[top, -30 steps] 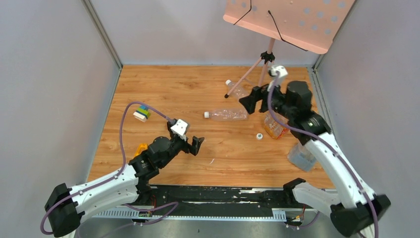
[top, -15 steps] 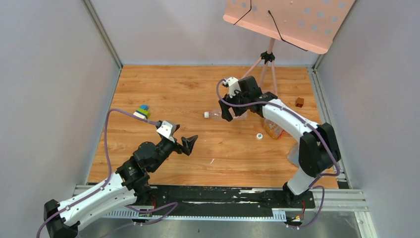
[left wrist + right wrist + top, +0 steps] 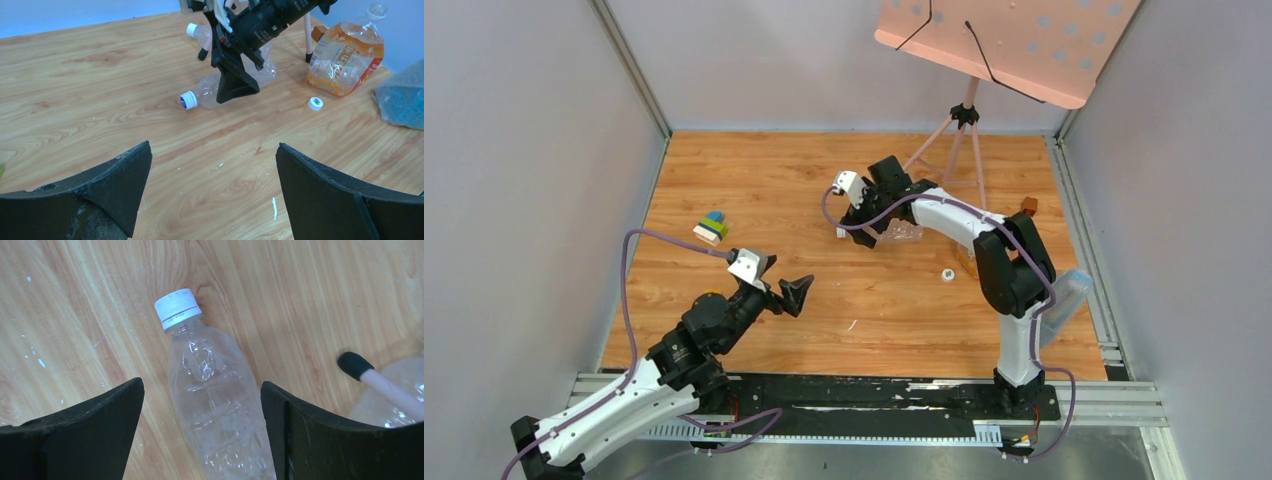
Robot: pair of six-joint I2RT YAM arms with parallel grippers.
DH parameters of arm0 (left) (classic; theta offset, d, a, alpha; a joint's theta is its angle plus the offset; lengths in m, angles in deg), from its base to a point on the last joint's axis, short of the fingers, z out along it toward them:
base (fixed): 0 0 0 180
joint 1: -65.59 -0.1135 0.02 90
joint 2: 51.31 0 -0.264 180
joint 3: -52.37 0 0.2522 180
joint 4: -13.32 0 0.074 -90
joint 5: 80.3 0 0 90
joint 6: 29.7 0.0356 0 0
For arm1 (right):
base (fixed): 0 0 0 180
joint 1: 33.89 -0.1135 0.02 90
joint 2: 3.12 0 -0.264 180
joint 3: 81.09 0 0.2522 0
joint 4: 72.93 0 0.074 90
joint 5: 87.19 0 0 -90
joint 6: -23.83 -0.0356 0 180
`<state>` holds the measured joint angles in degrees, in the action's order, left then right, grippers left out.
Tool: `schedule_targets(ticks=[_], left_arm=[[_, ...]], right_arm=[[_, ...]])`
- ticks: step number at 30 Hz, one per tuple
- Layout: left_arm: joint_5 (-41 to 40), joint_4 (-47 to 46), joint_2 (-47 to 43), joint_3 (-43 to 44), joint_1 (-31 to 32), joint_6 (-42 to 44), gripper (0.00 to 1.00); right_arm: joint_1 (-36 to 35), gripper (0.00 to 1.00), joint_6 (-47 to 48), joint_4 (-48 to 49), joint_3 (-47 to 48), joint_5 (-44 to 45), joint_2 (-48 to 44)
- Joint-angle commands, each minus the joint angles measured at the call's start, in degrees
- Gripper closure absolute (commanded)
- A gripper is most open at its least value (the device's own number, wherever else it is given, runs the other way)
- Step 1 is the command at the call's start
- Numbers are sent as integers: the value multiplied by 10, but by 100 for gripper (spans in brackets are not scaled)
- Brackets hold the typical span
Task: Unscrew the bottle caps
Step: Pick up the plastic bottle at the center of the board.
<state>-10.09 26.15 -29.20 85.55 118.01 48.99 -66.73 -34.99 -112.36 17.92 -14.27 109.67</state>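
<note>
A clear bottle (image 3: pixel 215 390) lies on the wooden floor with a white cap (image 3: pixel 175 305) screwed on. My right gripper (image 3: pixel 200 390) hangs over it, open, one finger on each side of the body and neither touching it. From above, that cap (image 3: pixel 841 233) pokes out left of the right gripper (image 3: pixel 867 226). A loose white cap (image 3: pixel 947 274) lies on the floor nearby. The left gripper (image 3: pixel 796 292) hovers open over bare floor, well short of the bottle (image 3: pixel 210 90). Behind it lies a second capped bottle (image 3: pixel 191 30).
An orange-labelled bottle (image 3: pixel 345 50) stands to the right, with no cap on its neck. A bluish crumpled bottle (image 3: pixel 1064 300) lies by the right wall. A pink stand's tripod (image 3: pixel 964 115), a brown cube (image 3: pixel 1028 206) and stacked coloured blocks (image 3: pixel 712 226) are also on the floor.
The right arm swung left from the back right corner and came down over the lying bottle, its jaws widening. The left arm shifted slightly left, staying open.
</note>
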Motion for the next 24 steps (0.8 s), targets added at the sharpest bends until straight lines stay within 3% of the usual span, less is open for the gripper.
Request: schedule_targets(ticks=[1,10,14,17,21,24], left_arm=[[-13,6,-17,0,0,-11,0],[-31,25,-35,-6,0,-11,0],[-40,21,-32,-6,0,-16,0],[-43,23,-30,-5,0,-20,0],[-47,24,-35,-5,0,-32,0],[-46,26,-49,-5,0,-42,0]], right_arm=[[0,13,60,13,31,-36,28],[-7,24,39,14,31,-46,57],[-18,39,10,16,34,-54,57],[-22,47,-49,16,41,-90,49],[-22,51,-145,23,39,-238,20],[-22,62,-253,47,41,-243,0]])
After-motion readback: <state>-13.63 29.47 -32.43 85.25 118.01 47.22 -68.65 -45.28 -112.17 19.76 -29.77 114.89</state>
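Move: The clear bottle to pick up lies crosswise, its cap end to the left; its middle is about 4 cm right of the right hand, level with it fore and aft, and some 4 cm below. The tripod's black foot stands about 9 cm ahead and 4 cm right of this hand; the second clear bottle lies some 9 cm ahead and 11 cm right. The loose white cap is roughly 10 cm back and 20 cm right. From the left hand, the bottle to pick up is about 20 cm ahead, 19 cm right and 18 cm down. The clear bottle is pinched from both sides, between its shoulder and its middle, as the right hand sinks about 4 cm over it and closes its open fingers until they settle against it. Keeping that grip, the right hand draws the bottle some 5 cm left and nearly as far back, rising about 2 cm while the wrist swings the fingertips back and left by roughly 20 degrees. ##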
